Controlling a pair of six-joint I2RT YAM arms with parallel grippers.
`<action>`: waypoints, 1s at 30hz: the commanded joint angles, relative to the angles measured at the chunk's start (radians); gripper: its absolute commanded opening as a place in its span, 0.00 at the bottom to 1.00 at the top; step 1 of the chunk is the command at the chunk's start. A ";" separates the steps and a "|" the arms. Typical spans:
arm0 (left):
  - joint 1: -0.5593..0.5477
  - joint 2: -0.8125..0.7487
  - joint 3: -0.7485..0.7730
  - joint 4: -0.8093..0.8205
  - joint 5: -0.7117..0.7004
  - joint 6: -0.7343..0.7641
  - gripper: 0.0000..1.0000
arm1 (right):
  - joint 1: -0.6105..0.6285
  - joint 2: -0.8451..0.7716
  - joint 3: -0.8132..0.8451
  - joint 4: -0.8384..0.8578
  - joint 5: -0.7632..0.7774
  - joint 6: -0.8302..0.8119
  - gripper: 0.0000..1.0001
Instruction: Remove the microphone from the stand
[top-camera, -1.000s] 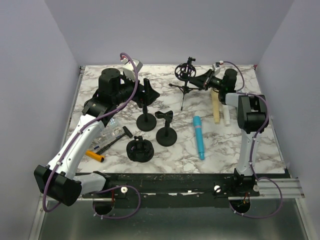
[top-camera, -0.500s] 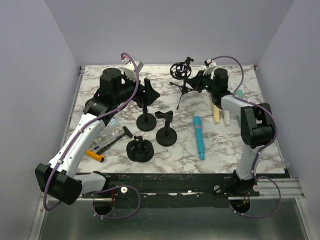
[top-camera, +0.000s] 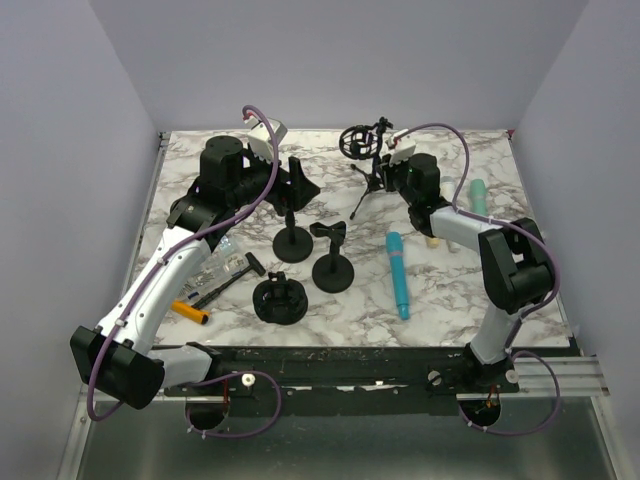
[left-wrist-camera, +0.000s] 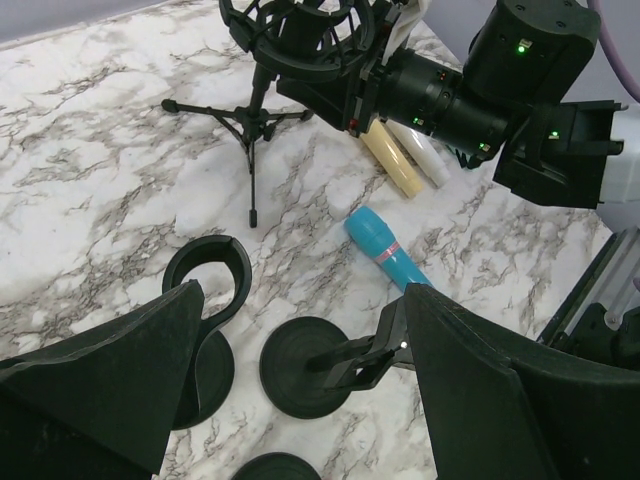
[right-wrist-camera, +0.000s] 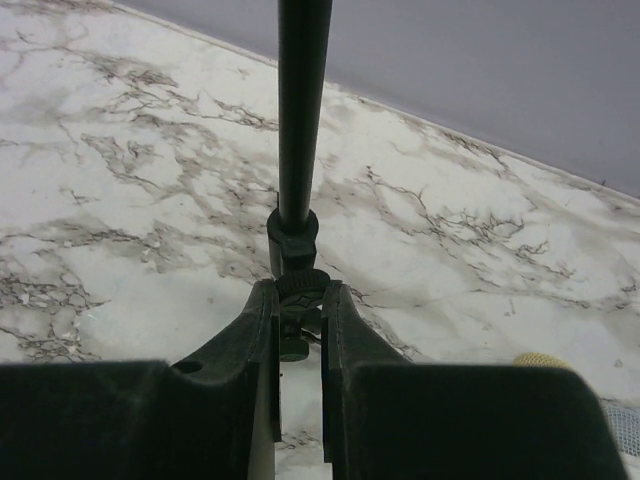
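A black tripod stand (top-camera: 364, 178) with a ring shock mount (top-camera: 358, 140) stands at the back of the table. It also shows in the left wrist view (left-wrist-camera: 255, 120). I cannot tell whether anything sits in the mount. My right gripper (top-camera: 386, 172) is shut on the stand's stem at its knob (right-wrist-camera: 298, 288), low on the black pole (right-wrist-camera: 302, 110). A teal microphone (top-camera: 398, 273) lies flat on the marble, also in the left wrist view (left-wrist-camera: 385, 250). My left gripper (left-wrist-camera: 303, 292) is open and empty, held above two round-base clip stands (top-camera: 293, 243) (top-camera: 332, 270).
A cream microphone (left-wrist-camera: 390, 162) and a white one (left-wrist-camera: 422, 156) lie by the right arm. A green microphone (top-camera: 477, 195) lies at the far right. A black round mount (top-camera: 279, 300), an orange tool (top-camera: 190, 311) and small parts (top-camera: 225, 268) lie front left.
My right gripper has turned at the wrist, still gripping the tripod stand, and the stand has stayed in about the same place. The green microphone is now uncovered. The left arm has not moved.
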 joint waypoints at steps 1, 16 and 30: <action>-0.009 -0.005 0.006 0.013 0.004 0.009 0.85 | 0.008 -0.027 -0.044 -0.023 0.103 -0.037 0.01; -0.014 -0.007 0.011 0.007 0.012 0.008 0.85 | -0.029 -0.077 -0.008 -0.293 -0.047 0.619 0.74; -0.017 -0.007 0.012 0.004 0.011 0.009 0.85 | -0.210 0.141 -0.065 0.326 -0.566 1.462 0.71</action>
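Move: The right fingertips already pinch the small clamp knob on the tripod stand, whose middle is about 1 cm ahead of the hand. The stand's empty ring holder is some 12 cm above this hand and 3 cm left. On the table, roughly 12 cm below, the yellow microphone is 16 cm right and 7 cm back, the blue one 7 cm right and 22 cm back. From the left hand, the knob is about 18 cm ahead, 22 cm right and 15 cm lower. Open the right gripper wide to let go of the clamp knob, and draw it back and down about 3 cm, away from the stand. Meanwhile roll the wrist some 70 degrees clockwise as seen from behind the hand, fingers still pointing at the stand. Then bring it partly back, up and forward with a small sway right, keeping the fingers open towards the knob. ##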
